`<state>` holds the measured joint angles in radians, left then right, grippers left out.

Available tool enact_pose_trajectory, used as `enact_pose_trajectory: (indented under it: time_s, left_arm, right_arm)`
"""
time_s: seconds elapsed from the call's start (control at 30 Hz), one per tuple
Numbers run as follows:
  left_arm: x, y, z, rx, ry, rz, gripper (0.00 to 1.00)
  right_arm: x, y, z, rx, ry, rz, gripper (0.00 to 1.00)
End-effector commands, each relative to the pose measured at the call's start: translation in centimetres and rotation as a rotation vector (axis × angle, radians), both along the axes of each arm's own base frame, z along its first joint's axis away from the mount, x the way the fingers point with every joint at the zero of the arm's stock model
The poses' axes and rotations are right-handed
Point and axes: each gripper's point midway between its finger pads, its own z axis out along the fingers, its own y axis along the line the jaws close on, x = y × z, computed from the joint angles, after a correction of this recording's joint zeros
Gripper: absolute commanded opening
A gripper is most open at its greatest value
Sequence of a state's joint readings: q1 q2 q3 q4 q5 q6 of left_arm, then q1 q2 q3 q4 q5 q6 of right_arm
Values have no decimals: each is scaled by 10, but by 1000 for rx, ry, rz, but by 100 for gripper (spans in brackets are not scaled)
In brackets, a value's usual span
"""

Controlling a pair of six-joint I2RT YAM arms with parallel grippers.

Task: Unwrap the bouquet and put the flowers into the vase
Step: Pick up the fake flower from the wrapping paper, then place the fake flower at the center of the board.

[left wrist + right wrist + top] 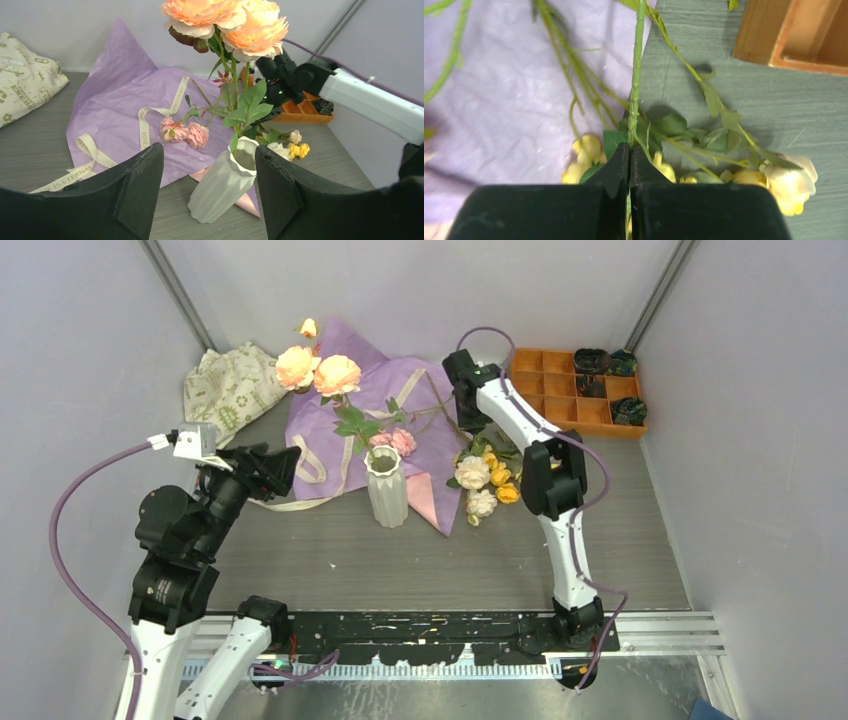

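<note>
The bouquet's purple paper [420,390] lies spread open at the back, a cream ribbon [145,125] loose across it. The white ribbed vase [387,495] stands in front of the paper with two peach roses [318,370] in it. Pink roses [395,440] lie on the paper behind the vase. Yellow and cream flowers [485,480] lie on the table to the vase's right. My right gripper [630,147] is shut on a green stem [636,75] of that bunch, at the paper's right edge. My left gripper [209,150] is open, left of the vase and facing it.
An orange compartment tray [560,390] with dark items sits at the back right, close to my right gripper [468,425]. A patterned cloth bag [230,390] lies at the back left. Grey walls close in on both sides.
</note>
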<state>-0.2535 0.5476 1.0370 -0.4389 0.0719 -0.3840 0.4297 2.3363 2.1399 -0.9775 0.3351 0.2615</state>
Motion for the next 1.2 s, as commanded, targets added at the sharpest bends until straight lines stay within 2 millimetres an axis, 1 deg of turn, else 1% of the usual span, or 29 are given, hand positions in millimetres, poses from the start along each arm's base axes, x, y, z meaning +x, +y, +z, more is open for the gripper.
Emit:
enact_pose_trajectory:
  time_s: [0.0,0.03,0.07,0.1,0.13,0.17,0.23,0.33,0.43,0.53,0.6,0.63,0.7,0.77,0.8,0.83,0.97,1.07,1.17]
  left_arm:
    - [-2,1,17,-6,-63,-1,68]
    - [-2,0,17,-6,-63,-2,68]
    - [-2,0,17,-7,-63,-4,67]
    - [-2,0,17,-8,-64,-7,67]
    - [-3,-1,17,-6,-65,-10,67]
    - [-3,-1,17,-3,-64,-12,67]
    - [-5,0,19,-1,-70,-9,67]
    - [-6,2,21,-4,-76,1,67]
    - [-5,0,21,-16,-80,-10,67]
    - [-4,-4,22,-26,-79,-27,67]
    - [-4,-5,24,-31,-83,-34,67]
    - [-4,-6,24,-33,-84,-36,67]
    - [-6,-6,27,-36,-91,-39,67]
    - [-9,-5,27,-36,-96,-40,67]
    - [-10,-4,28,-36,-100,-37,67]
    - [-11,-4,28,-35,-103,-36,67]
    - [-13,-4,30,-37,-112,-39,67]
    - [-13,-6,30,-40,-114,-49,67]
    - [-16,-6,32,-42,-122,-55,67]
  right_arm:
    - [-6,22,105,232,-198,-18,1]
    - [-10,23,108,254,-200,-20,1]
    - [-14,24,111,266,-200,-21,3]
    - [-17,23,109,264,-188,-22,6]
    - [-22,20,108,257,-175,-26,6]
    - [-26,17,107,253,-167,-30,2]
    - [-37,15,114,279,-186,-47,1]
    - [-53,12,145,367,-274,-73,1]
    - [-73,7,177,436,-327,-112,1]
    - [-93,1,196,520,-395,-198,1]
    - [-105,0,203,595,-438,-265,1]
    - [-111,-1,203,607,-456,-297,1]
    - [-120,-11,202,611,-512,-383,1]
    - [-131,-25,204,627,-590,-467,1]
    - [-134,-31,200,626,-607,-505,1]
    - [-140,-37,202,638,-631,-532,1]
    - [-153,-58,196,633,-686,-646,1]
    - [-155,-73,186,621,-738,-739,1]
    - [-147,-84,173,581,-780,-822,1]
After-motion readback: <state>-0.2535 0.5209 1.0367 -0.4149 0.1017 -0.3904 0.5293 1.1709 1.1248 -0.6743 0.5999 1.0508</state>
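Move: The right hand, just above the table, already has the white flower's stem pinched, its blooms about 10 cm back towards the robot. The vase it is meant for stands roughly 15 cm back and 13 cm left, its middle some 6 cm higher; the pink roses lie level with the hand, 13 cm left, and the yellow roses 8 cm back and 5 cm right, both about at table height. From the left hand the vase is some 13 cm ahead, 11 cm right and 25 cm below. Keeping its pinch on the stem, the right hand sweeps up and back towards the robot, about 19 cm up at its highest and some 16 cm back, drawing the white flower out over the yellow roses. Over the last third it eases down a few centimetres and slides about 5 cm right, while the wrist, whose fingers began steeply down, has tipped up some 30 degrees, rolled its left side up and turned clockwise. ##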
